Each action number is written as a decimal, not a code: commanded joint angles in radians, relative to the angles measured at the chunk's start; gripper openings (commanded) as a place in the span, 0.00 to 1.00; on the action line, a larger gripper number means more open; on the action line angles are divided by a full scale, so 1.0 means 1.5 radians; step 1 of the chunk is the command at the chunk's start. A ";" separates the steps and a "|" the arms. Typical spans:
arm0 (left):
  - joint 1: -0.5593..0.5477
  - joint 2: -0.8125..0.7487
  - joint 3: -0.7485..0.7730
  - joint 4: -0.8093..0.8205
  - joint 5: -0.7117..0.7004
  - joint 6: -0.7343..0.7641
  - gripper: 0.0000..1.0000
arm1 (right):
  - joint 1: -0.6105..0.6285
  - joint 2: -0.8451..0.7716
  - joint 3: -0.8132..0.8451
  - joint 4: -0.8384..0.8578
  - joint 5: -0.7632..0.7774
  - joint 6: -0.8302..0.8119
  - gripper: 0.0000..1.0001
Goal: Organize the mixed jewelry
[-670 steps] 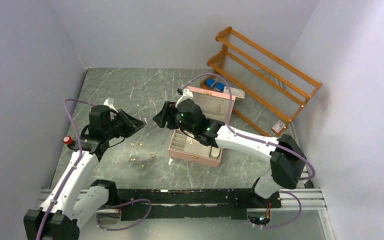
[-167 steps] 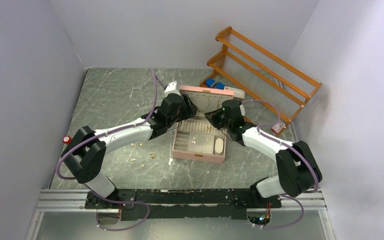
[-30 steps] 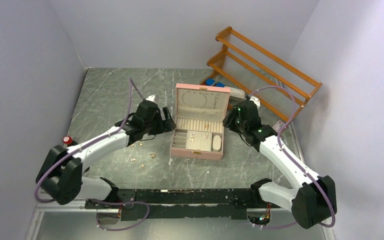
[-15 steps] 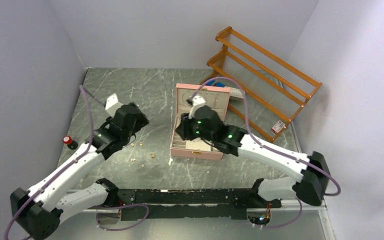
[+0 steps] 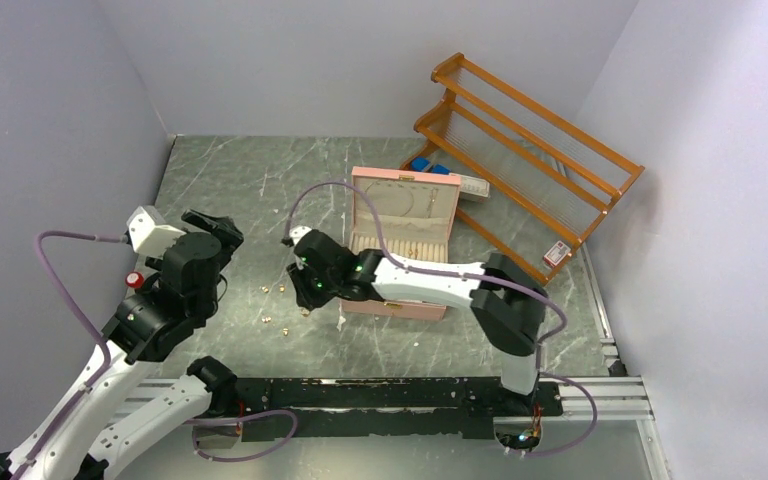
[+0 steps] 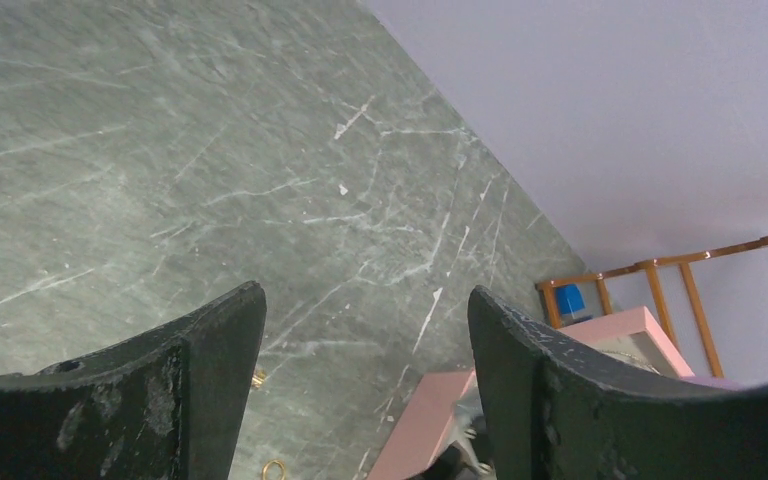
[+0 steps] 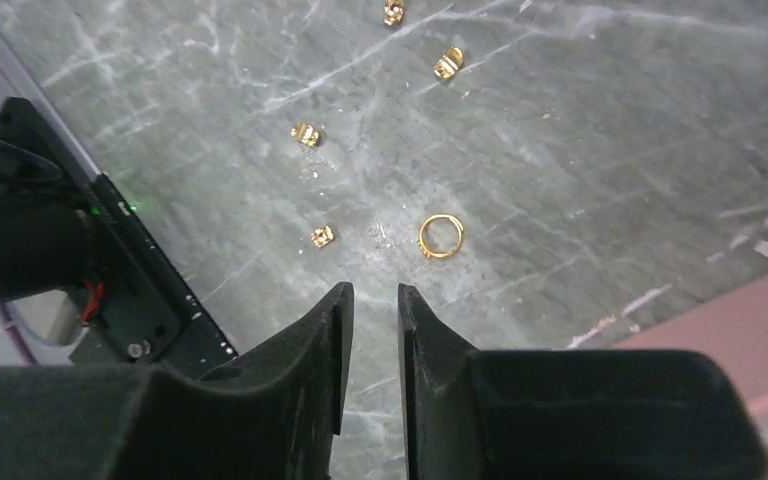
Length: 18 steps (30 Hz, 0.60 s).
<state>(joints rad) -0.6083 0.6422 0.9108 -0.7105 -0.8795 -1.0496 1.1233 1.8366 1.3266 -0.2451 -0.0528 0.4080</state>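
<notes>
Several small gold pieces of the mixed jewelry [image 5: 282,288] lie loose on the grey marble table, left of the open pink jewelry box [image 5: 392,307]. In the right wrist view a gold ring [image 7: 441,235] lies just ahead of my fingertips, with smaller gold pieces [image 7: 306,133] beyond it. My right gripper [image 5: 303,297] [image 7: 373,292] hovers over them, open by a narrow gap with nothing in it. My left gripper [image 5: 222,225] [image 6: 365,295] is raised at the left, wide open and empty. Below it is bare marble.
An orange wooden rack [image 5: 530,110] leans at the back right with blue items [image 5: 420,163] under it. A red knob [image 5: 133,280] sits by the left wall. The black base rail [image 5: 360,390] runs along the near edge. Walls close in on both sides.
My right arm swung from over the box to the left, above the loose gold pieces, and its jaws narrowed. My left arm drew back to the left and lifted.
</notes>
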 commanded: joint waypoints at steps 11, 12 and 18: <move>0.001 -0.005 0.003 -0.024 -0.030 0.010 0.78 | 0.017 0.167 0.150 -0.104 -0.032 -0.093 0.26; 0.001 -0.005 0.003 -0.024 -0.030 0.011 0.78 | 0.017 0.173 0.154 -0.111 -0.027 -0.095 0.27; 0.001 -0.006 -0.003 -0.018 -0.031 0.018 0.78 | 0.024 0.193 0.158 -0.116 -0.025 -0.119 0.30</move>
<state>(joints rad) -0.6083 0.6403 0.9192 -0.7456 -0.8948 -1.0382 1.1454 2.1075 1.5383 -0.3927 -0.0971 0.2729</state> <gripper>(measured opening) 0.783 0.293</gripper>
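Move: The gold ring lies about 10 cm below the right hand, roughly 1 cm ahead and 1 cm to its left. Around the ring, one gold earring lies some 5 cm left and 5 cm back, another about 10 cm left and 2 cm back, and a third 5 cm left and 5 cm ahead; the open jewelry box's middle is about 22 cm right of the ring and 8 cm farther out. From the idle left hand, the ring is some 28 cm below, 8 cm right and 4 cm back. Towards the ring on the table the right hand sinks about 7 cm, slowing as it goes, and edges some 2 cm left early on. The wrist tips its slanting fingers 10 degrees or so steeper and turns slightly counter-clockwise; the empty fingers stay narrowly open and end just above the ring, with no touch to be seen. ##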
